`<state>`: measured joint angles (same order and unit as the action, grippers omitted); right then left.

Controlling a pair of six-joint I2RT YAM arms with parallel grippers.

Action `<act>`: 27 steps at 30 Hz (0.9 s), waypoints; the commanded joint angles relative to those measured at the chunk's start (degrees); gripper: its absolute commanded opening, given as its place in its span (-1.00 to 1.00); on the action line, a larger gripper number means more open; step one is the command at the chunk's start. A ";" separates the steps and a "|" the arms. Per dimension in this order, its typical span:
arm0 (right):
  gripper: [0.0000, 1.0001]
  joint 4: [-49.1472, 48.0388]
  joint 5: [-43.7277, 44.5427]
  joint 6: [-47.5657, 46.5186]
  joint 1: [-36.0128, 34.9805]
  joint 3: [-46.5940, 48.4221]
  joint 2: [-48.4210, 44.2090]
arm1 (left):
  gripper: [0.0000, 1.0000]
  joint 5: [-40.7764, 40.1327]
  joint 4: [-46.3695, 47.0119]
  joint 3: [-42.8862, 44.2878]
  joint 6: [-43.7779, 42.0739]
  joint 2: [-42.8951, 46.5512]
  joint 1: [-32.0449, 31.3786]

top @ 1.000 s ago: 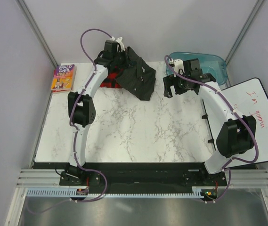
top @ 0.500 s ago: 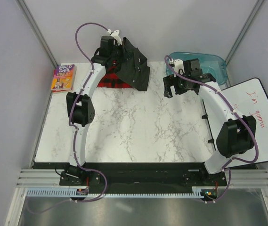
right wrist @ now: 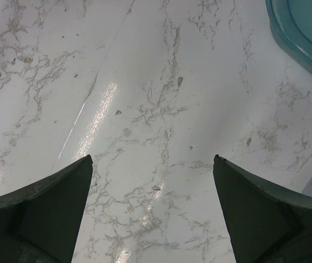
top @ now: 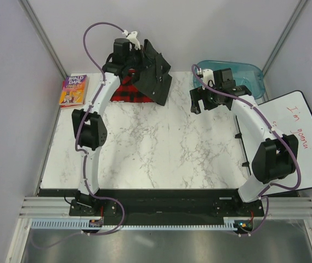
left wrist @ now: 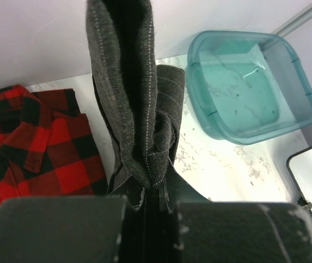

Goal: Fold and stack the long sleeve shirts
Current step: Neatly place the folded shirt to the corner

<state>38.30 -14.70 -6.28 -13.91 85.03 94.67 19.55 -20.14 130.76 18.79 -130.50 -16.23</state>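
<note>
The dark charcoal pinstriped shirt (top: pixel 154 74) hangs folded and bunched from my left gripper (top: pixel 135 56), which is shut on it at the table's far edge. In the left wrist view the charcoal shirt (left wrist: pixel 128 98) runs up from between the closed jaws of the left gripper (left wrist: pixel 151 205). The red-and-black plaid shirt (top: pixel 127 92) lies flat on the table beneath and left of it, seen as the plaid shirt (left wrist: pixel 29 148) in the wrist view. My right gripper (top: pixel 200 101) hovers open over bare marble, with nothing between its fingers (right wrist: pixel 51 208).
A teal plastic bin (top: pixel 242 74) sits at the far right corner, also the bin (left wrist: pixel 251 82) in the left wrist view. A colourful paperback book (top: pixel 73 90) lies at the far left. A whiteboard (top: pixel 298 131) lies on the table's right side.
My left gripper has lifted the charcoal shirt higher, and it still hangs over the plaid shirt. The right arm has stayed still.
</note>
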 commanded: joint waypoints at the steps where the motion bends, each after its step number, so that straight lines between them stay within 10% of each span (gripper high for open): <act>1: 0.96 -0.51 -0.68 -0.04 0.29 0.48 -2.13 | -0.96 1.37 4.06 0.29 -1.65 6.31 0.06; 27: 0.96 -0.69 -0.86 -0.13 0.03 0.75 -0.63 | -0.96 10.06 4.49 2.22 -0.15 -0.98 11.48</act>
<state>38.22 -15.14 -6.28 -13.91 85.01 94.65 24.53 -20.43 129.47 18.79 -128.86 -7.33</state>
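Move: Some 10 cm to the left of the left hand, about 5 cm nearer the base and 23 cm below, lies the middle of the folded red checked shirt on which the held dark shirt is to go. The book is roughly 38 cm to this hand's left and 8 cm back; the teal basket is about 36 cm to its right and 3 cm back. From the right hand, the red shirt is some 14 cm ahead, 29 cm left and 17 cm down. Keeping its shut grip on the folded dark shirt, the left hand first lifts about 2 cm and settles back half of that, then swings to the left with growing speed, about 8 cm in all and slightly forward at the end, carrying the hanging shirt farther over the red checked shirt. The wrist barely turns. ##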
